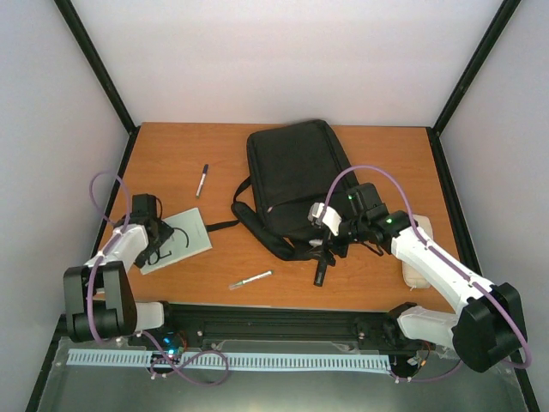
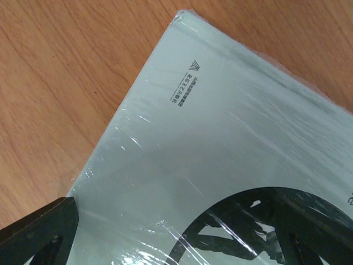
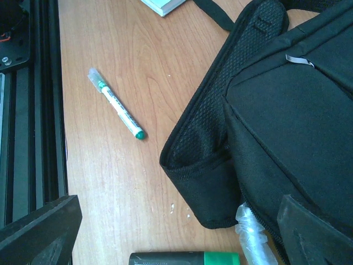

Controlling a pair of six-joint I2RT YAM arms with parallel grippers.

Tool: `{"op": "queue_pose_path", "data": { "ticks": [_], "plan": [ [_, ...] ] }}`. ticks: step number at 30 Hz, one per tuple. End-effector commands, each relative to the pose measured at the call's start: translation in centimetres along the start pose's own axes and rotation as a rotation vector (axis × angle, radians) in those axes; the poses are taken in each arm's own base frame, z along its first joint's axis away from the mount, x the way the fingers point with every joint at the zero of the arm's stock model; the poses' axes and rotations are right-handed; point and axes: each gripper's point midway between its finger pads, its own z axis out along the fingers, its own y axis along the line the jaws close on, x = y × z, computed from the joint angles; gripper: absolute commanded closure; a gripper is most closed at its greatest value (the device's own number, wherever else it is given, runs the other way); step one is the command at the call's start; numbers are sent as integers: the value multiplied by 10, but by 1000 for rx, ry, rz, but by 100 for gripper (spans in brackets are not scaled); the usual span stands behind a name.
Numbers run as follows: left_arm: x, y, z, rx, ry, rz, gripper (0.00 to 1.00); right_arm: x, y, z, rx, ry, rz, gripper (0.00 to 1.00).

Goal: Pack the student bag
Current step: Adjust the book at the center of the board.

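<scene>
The student bag (image 1: 292, 176), a large black backpack, lies flat in the middle of the table with its straps toward me. My right gripper (image 1: 336, 239) hovers open over the bag's near edge. In the right wrist view a mesh-lined bag corner (image 3: 220, 165) sits between the open fingers (image 3: 38, 234), and crinkled clear plastic (image 3: 251, 237) pokes out beside the zip. My left gripper (image 1: 154, 236) is open just above a shrink-wrapped pale notebook (image 1: 190, 230). Seen from the left wrist, the notebook's cover (image 2: 220, 149) fills most of the frame and both fingertips (image 2: 38, 237) are spread wide with nothing held.
A black pen (image 1: 202, 180) lies left of the bag. A white pen with a green cap (image 1: 250, 280) (image 3: 116, 103) rests near the front rail. A black marker with a green band (image 1: 322, 273) (image 3: 185, 258) lies just below the bag. A cream pouch (image 1: 418, 257) sits under the right arm.
</scene>
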Motion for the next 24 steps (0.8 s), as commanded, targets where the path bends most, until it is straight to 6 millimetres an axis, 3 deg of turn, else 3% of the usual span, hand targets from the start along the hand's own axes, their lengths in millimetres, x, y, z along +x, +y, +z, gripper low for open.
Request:
{"op": "queue_pose_path", "data": {
  "ticks": [1, 7, 13, 15, 17, 21, 24],
  "plan": [
    [19, -21, 10, 143, 77, -66, 0, -7, 1, -2, -18, -16, -19, 0],
    [53, -45, -3, 298, 195, -61, 0, -4, 1, 2, -40, -3, -9, 1],
    [106, -59, -17, 318, 299, 35, 0, -1, 1, 8, -64, 17, 6, 1],
    [111, -56, -22, 298, 297, 68, 0, -1, 2, 9, -68, 20, 10, 0],
    [96, -52, -28, 269, 218, 86, 0, -1, 2, 9, -69, 21, 9, 0],
    [42, -38, -48, 173, -14, 77, 0, -1, 3, 8, -69, 20, 12, 0],
    [15, -28, -52, 125, -89, 39, 0, -2, 3, 7, -71, 17, 12, 0]
  ]
}}
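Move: The left hand stands low over the near-left part of the grey book. Its outer finger is at the book's left edge, and the book's middle is about 5 cm to the right, 2 cm ahead and 1 cm below. The loose end of the bag's strap is some 20 cm to the hand's right and 7 cm farther out. The dark-capped pen lies about 14 cm right and 20 cm ahead. For the right hand, the book is about 42 cm to the left, 2 cm ahead and some 12 cm below. Rightward, the open left hand sweeps about 9 cm, its outer finger pushing on the book's left edge, while it swings some 3 cm forward, rises slightly and tilts its fingertips forward. It then turns back, drawing back 2–3 cm and going nearly 2 cm left, still rising, to end over the book. The empty right hand sinks about 1.5 cm near the green marker, fingers open. ##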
